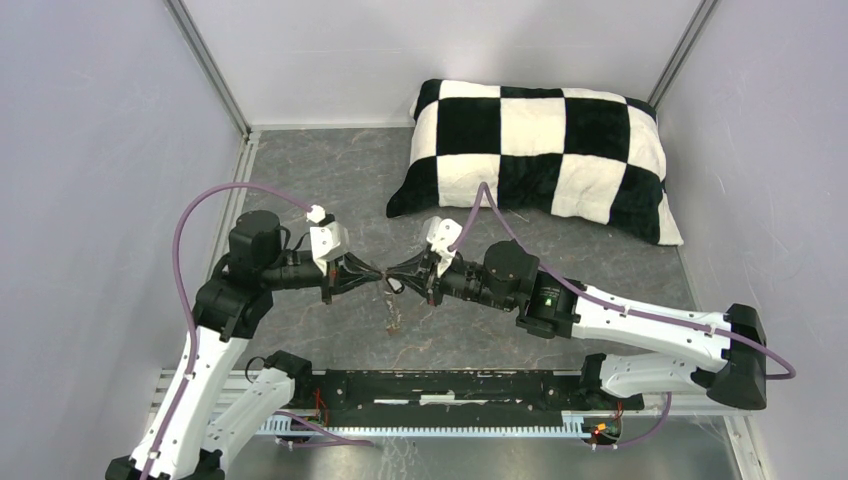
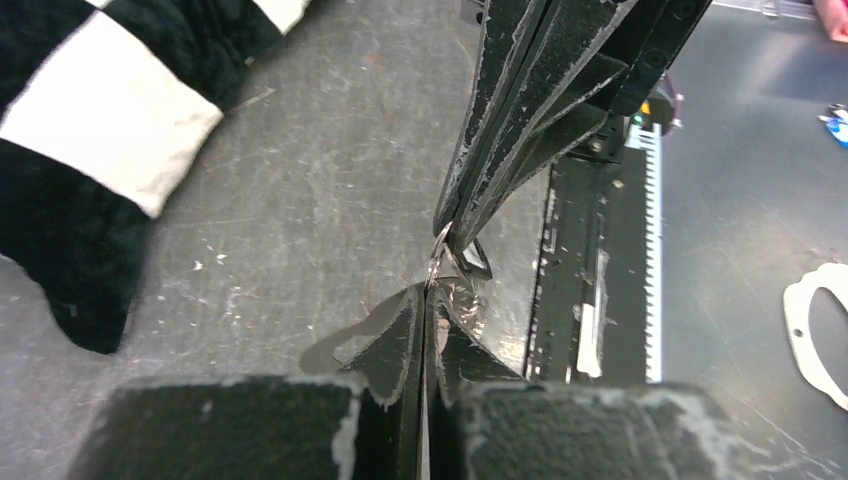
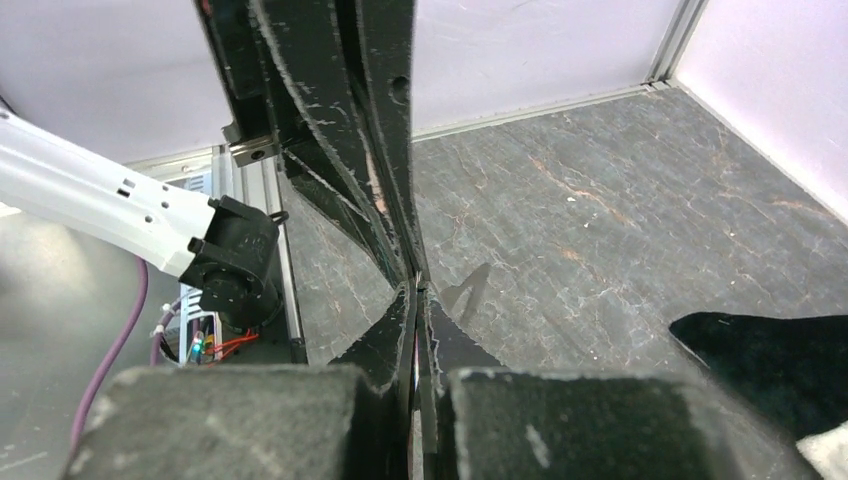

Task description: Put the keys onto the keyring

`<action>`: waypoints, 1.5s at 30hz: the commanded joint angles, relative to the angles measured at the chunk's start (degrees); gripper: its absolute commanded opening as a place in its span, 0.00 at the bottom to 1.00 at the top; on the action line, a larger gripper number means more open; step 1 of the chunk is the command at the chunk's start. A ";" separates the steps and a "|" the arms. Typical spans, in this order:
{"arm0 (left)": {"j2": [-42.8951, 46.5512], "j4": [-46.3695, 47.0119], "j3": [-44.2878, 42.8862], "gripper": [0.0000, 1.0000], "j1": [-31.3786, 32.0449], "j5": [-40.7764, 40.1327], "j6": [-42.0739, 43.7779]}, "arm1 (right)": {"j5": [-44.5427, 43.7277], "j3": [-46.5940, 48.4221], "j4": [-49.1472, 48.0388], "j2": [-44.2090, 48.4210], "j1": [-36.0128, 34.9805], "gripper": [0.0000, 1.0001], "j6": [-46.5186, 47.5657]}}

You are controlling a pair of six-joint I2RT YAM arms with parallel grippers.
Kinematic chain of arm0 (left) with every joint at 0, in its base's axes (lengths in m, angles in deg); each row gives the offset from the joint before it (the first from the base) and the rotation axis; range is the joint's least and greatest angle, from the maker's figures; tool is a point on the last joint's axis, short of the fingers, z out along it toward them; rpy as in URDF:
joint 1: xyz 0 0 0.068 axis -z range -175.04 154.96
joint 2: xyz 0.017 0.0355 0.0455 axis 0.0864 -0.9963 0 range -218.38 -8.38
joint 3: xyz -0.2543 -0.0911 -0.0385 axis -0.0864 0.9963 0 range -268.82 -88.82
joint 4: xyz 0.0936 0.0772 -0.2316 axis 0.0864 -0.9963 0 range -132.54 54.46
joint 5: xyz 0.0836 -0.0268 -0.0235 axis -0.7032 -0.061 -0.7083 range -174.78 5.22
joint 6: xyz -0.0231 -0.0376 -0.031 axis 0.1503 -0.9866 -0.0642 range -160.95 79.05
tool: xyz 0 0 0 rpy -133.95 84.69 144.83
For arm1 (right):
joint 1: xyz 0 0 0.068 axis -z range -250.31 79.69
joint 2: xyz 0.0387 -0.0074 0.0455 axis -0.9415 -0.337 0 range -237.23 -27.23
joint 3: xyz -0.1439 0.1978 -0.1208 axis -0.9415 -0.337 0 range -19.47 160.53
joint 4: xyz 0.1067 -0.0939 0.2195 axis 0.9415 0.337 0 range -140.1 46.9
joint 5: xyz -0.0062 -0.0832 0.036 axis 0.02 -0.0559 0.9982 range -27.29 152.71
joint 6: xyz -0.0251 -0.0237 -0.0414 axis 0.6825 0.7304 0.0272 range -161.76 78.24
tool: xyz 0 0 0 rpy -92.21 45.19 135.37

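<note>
My left gripper [image 1: 378, 275] and right gripper [image 1: 396, 275] meet tip to tip above the middle of the grey table. In the left wrist view a thin metal keyring [image 2: 437, 257] runs between the two pairs of tips. My left gripper [image 2: 428, 292] is shut on its lower end, and the right gripper [image 2: 452, 226] is shut on its upper end. A small black-tagged key [image 2: 477, 262] hangs beside the ring. From above, a small brownish bundle [image 1: 393, 314] dangles below the meeting point. The right wrist view shows both sets of jaws pressed together [image 3: 415, 288], with the ring hidden.
A black-and-white checked pillow [image 1: 540, 150] lies at the back right, close behind the grippers. A black rail [image 1: 450, 388] runs along the table's near edge. Grey walls stand on the left, the back and the right.
</note>
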 commanded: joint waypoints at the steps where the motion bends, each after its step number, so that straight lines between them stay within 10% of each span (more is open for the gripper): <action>1: 2.80 7.08 1.60 0.02 -0.04 -5.07 -3.73 | 0.63 -1.75 -4.54 2.84 1.60 0.00 -7.07; 19: 10.06 24.60 9.19 0.02 -0.05 -2.48 -13.49 | 8.55 -13.57 -14.25 7.12 8.17 0.19 -26.86; 29: 9.92 24.54 8.53 0.02 -0.09 2.89 -14.40 | 13.30 0.88 2.23 7.38 10.19 0.40 -4.61; 45: 9.17 23.72 7.16 0.02 -0.04 3.27 -14.62 | 22.65 13.01 16.36 -1.32 10.21 0.38 7.21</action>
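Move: The left fingers are already shut on the keyring, which sits just at their tips, about 1 cm to the right of the hand point and level in height. From the right hand, whose tips still pinch it too, the keyring lies about 1 cm to the left and 1 cm down. The black fob hangs about 3 cm below the left hand, 2 cm to its right and 1 cm back; the rest of the hanging bunch is some 6 cm below and 1 cm to the right of that hand. Rightward and down by about 4 cm, the right hand leaves the keyring, rolling some 20 degrees and opening to under half. It then swings up roughly 8 cm, unrolling, and comes left and down again, spread fingers close by the ring. The left keeps its pinch, rising about 2.5 cm and tilting some 10 degrees. ##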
